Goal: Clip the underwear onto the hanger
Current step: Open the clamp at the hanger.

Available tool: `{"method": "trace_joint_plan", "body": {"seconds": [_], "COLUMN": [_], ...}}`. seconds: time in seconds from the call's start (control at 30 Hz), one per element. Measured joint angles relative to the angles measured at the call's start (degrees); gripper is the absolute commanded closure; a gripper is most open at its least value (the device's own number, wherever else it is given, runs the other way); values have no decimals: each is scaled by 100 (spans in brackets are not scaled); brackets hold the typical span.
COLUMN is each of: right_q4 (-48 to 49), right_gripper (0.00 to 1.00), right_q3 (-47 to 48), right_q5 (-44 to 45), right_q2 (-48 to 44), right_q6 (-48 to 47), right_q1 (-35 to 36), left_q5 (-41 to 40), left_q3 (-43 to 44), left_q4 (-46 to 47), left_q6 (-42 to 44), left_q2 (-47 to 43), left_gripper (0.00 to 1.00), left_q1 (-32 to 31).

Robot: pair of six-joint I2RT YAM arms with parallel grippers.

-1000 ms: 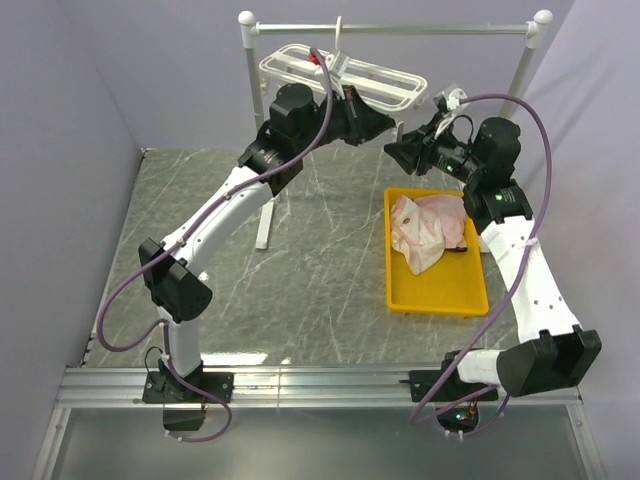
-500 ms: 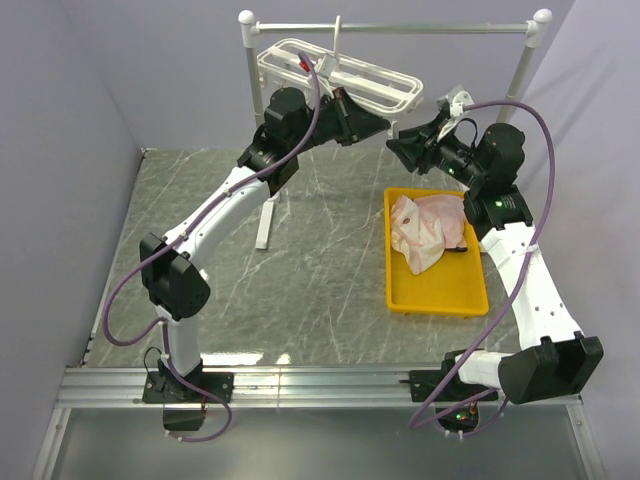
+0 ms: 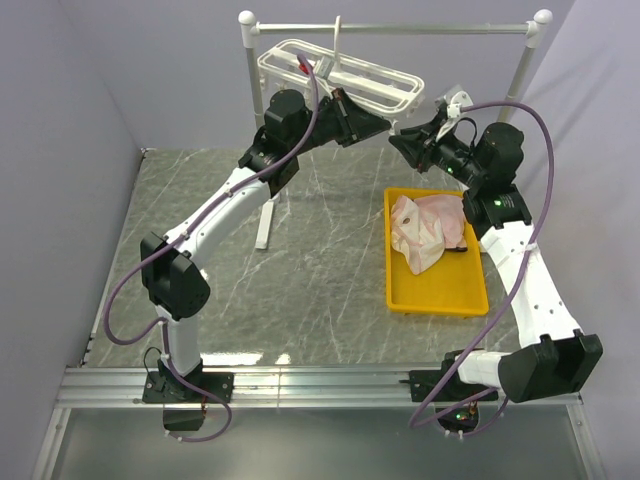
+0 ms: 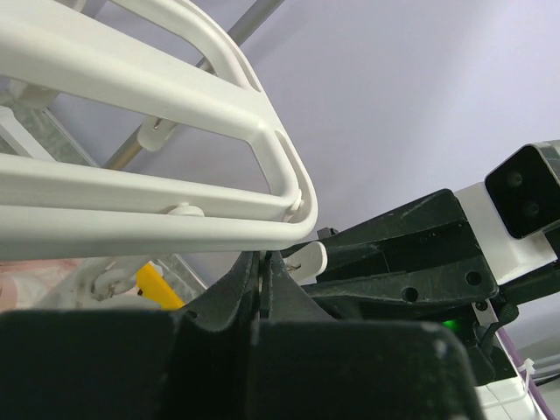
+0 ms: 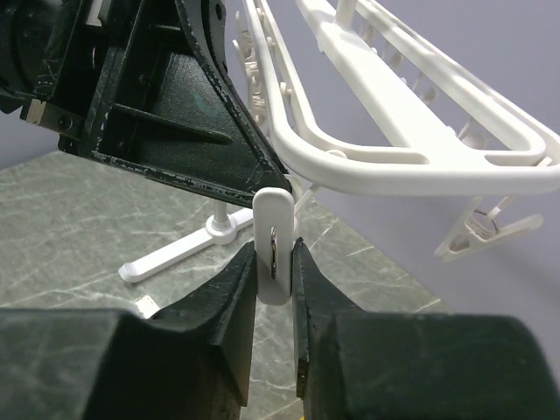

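The white hanger (image 3: 340, 75) hangs by its hook from the grey rail, and its bars fill the top of both wrist views (image 4: 175, 79) (image 5: 394, 166). My left gripper (image 3: 386, 124) is shut just under the hanger's right end (image 4: 262, 262), with nothing visible between its jaws. My right gripper (image 3: 397, 141) faces it tip to tip. The right gripper (image 5: 272, 251) is shut on a small white dangling clip (image 5: 274, 210), one finger pressed against each side. The pale pink underwear (image 3: 430, 228) lies bunched in the yellow tray (image 3: 437, 290), below the right gripper.
The grey rail stand (image 3: 400, 28) with white ball ends spans the back, its white foot (image 3: 265, 225) lying on the marbled table. Another clip (image 5: 481, 232) dangles at the hanger's right end. Grey walls close in at left, back and right.
The right jaws have closed in onto the white clip. A second ago both grippers turned slightly and the hanger shifted with them; since then the arms have barely moved.
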Motion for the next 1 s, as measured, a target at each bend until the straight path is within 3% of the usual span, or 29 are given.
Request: {"method": "trace_joint_plan", "body": {"seconds": [0.07, 0.13, 0.17, 0.23, 0.67, 1.0], "right_q4": [13, 15, 15, 13, 160, 428], "right_gripper": [98, 100, 100, 100, 100, 100], "right_q3": [0, 2, 4, 24, 9, -146], "right_q5": [24, 33, 26, 0, -48, -48], "right_q2": [15, 28, 39, 74, 107, 107], "right_q6": [-9, -11, -9, -2, 188, 188], "right_q1": [0, 9, 9, 11, 22, 24], "left_q5": [0, 0, -2, 7, 256, 160], "left_q3": [-13, -35, -42, -59, -901, -942], "left_q4": [7, 28, 31, 31, 772, 938], "left_q6": [0, 0, -2, 13, 188, 796], "left_q2": [0, 0, 0, -9, -592, -623], "left_gripper": [95, 80, 63, 50, 40, 35], "left_q1": [4, 13, 15, 28, 240, 203]}}
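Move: The clamp under the hanger's near right corner is already between the right fingertips, about 1 cm ahead and 1 cm left of the right hand point. From the shut left gripper it lies some 3 cm right and 1 cm ahead, level with it. The next clamp on the near rail is roughly 6 cm left and 1 cm farther out than that clamp; another, on the short end, sits about 8 cm farther out and 2 cm to its right. Keep the right fingers pinching the clamp, almost still. Open the left gripper from shut to about two thirds, starting beside the clamp, and draw it some 3 cm left, away from the clamp, then lift it 1 to 2 cm net and ease slightly back, rolling the wrist about 10 degrees clockwise as seen from behind the hand. ##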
